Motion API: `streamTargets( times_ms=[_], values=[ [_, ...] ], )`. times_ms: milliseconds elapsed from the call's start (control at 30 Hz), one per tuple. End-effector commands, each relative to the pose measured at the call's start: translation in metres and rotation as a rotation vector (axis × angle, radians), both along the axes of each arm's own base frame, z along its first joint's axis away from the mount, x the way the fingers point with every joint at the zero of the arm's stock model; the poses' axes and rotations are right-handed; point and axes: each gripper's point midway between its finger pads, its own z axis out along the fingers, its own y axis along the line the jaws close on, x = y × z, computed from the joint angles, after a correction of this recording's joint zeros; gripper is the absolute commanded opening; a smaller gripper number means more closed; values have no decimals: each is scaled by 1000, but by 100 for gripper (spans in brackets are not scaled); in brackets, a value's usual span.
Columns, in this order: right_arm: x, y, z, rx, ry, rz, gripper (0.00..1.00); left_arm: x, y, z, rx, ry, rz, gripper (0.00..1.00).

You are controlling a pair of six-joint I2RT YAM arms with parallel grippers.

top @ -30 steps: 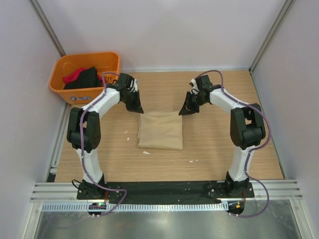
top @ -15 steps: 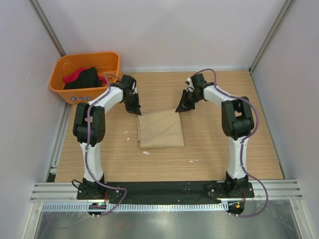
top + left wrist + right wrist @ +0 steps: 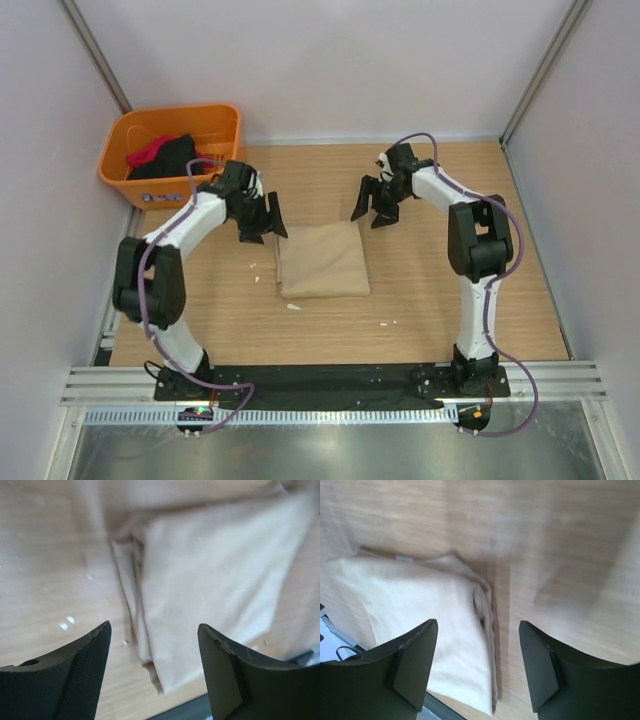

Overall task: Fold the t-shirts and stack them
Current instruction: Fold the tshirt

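Observation:
A folded tan t-shirt [image 3: 320,259] lies flat in the middle of the wooden table. It also shows in the left wrist view [image 3: 210,575] and in the right wrist view [image 3: 420,610]. My left gripper [image 3: 263,224] hangs open and empty just above the shirt's far left corner. My right gripper [image 3: 374,208] hangs open and empty just above its far right corner. Neither gripper holds cloth. More clothes, red and black [image 3: 165,155], lie in the orange basket [image 3: 122,130] at the far left.
The basket stands off the table's far left corner. Small white scraps [image 3: 293,306] lie on the wood in front of the shirt. A black strip [image 3: 330,375] runs along the near edge by the arm bases. Grey walls close in both sides.
Both grippers have opened and lifted off the shirt's far corners. The left one moved left and slightly nearer, the right one slightly away. The shirt lies still, folded.

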Motion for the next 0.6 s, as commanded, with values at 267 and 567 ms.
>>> streamTargets(
  times_ms=[267, 567],
  values=[
    [-115, 7, 40, 138, 42, 64, 75, -63, -36, 2, -345, -40, -128, 68],
    [-135, 9, 21, 151, 93, 55, 76, -62, -33, -29, -309, -32, -136, 66]
  ],
)
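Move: The left hand, open and some 6 cm above the table, has the t-shirt's near left corner about 16 cm back and 5 cm to its right; the far left corner is about 3 cm ahead and 4 cm right, and a white scrap 19 cm back, 8 cm right. From the right hand, just 2 cm or so up, the near right corner lies about 21 cm straight back, the far right corner level with it and 2 cm left. Touching nothing that can be seen, both open hands head back from the far edge of the shirt towards its near corners. The right goes about 15 cm in a low arc, up a little and down again, its fingertips tipping back some 10 degrees; the left goes about 8 cm, sinks 3 cm after a small rise, edges right and swings its fingertips some 15 degrees to the right. ##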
